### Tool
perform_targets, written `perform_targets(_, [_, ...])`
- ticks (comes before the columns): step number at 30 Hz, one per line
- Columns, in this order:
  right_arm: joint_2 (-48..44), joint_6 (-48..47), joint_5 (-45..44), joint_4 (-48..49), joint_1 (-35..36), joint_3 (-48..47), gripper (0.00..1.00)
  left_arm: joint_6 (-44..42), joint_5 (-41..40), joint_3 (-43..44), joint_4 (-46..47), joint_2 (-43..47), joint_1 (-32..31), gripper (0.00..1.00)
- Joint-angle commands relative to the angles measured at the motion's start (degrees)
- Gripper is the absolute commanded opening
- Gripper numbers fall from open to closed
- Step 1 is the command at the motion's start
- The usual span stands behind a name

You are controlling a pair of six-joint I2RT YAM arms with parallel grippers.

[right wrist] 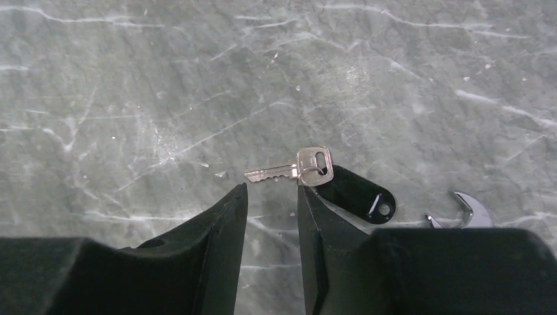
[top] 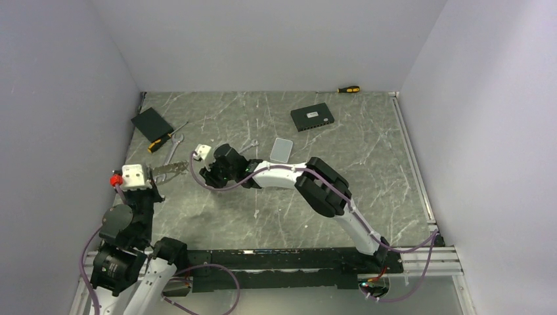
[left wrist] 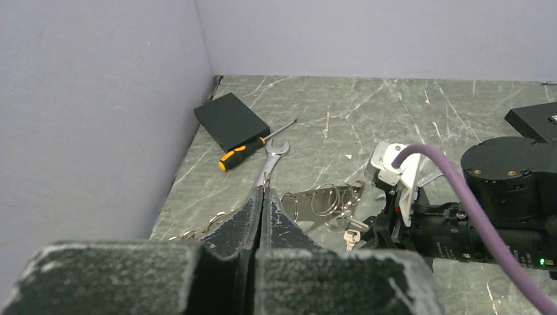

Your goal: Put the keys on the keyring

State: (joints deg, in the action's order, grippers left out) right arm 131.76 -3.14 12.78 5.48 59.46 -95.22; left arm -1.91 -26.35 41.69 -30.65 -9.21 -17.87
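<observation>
My left gripper is shut, its fingers pressed together on the thin wire of the keyring. The keyring's silver rings and a flat metal tag spread out on both sides of the tips. From above, the keyring sticks out to the right of the left gripper. One silver key with a black plastic tag lies flat on the marbled table. My right gripper hangs open just short of it, one fingertip by the blade and one by the key's head. It holds nothing. That key also shows beneath the right gripper.
A silver wrench, an orange-handled screwdriver and a black box lie behind the left gripper near the left wall. A pale flat case, a black switch box and another screwdriver lie further right.
</observation>
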Motion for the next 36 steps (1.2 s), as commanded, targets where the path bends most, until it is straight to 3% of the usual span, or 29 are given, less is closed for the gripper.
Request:
perform_targets(1, [1.6, -2.5, -1.3, 2.4, 0.4, -2.1, 0.37, -0.3, 2.0, 0.3, 4.9, -0.7, 1.4, 0.00])
perform_targets(11, [4.4, -5.1, -5.3, 4.6, 0.8, -2.2, 0.31, -0.2, 2.8, 0.2, 4.9, -0.5, 2.4, 0.00])
perform_targets(18, [4.3, -7.1, -6.9, 6.3, 0.8, -0.4, 0.19, -0.2, 3.4, 0.1, 4.9, -0.6, 2.7, 0.00])
perform_targets(30, [3.6, -9.3, -5.5, 8.5, 0.9, 2.6, 0.13, -0.1, 3.7, 0.3, 4.5, -0.9, 2.9, 0.00])
perform_targets(34, [0.7, -10.6, -3.3, 14.0, 1.0, 8.1, 0.00, -0.1, 3.9, 0.3, 4.6, -1.0, 2.9, 0.00])
perform_targets(36, [0.1, -10.8, -2.9, 14.3, 1.0, 8.9, 0.00, -0.2, 4.0, 0.2, 4.6, -1.0, 3.0, 0.00])
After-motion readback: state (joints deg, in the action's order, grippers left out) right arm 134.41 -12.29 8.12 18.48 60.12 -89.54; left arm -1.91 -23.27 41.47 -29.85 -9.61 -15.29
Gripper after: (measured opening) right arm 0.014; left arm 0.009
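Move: The key lies flat on the table, about 2 cm ahead of the right hand, 2 cm to its left and some 3 cm below. Its black fob sits about 5 cm ahead and 1 cm to the right of that hand, and the middle of the wrench some 11 cm ahead and 9 cm to the right. From the left hand, still gripping the hanging ring bundle, the key is about 12 cm ahead, 12 cm to the right and roughly 28 cm below. The key is approached by the right hand, its fingers slanting down to the left: they first sink about 2.5 cm towards the table beside the key, then shift some 2 cm forward along it while rolling about 10 degrees, forward side rising. During that forward shift the partly open fingers close almost fully, the tips ending right at the key's near edge; a grip on the key can't be seen. ##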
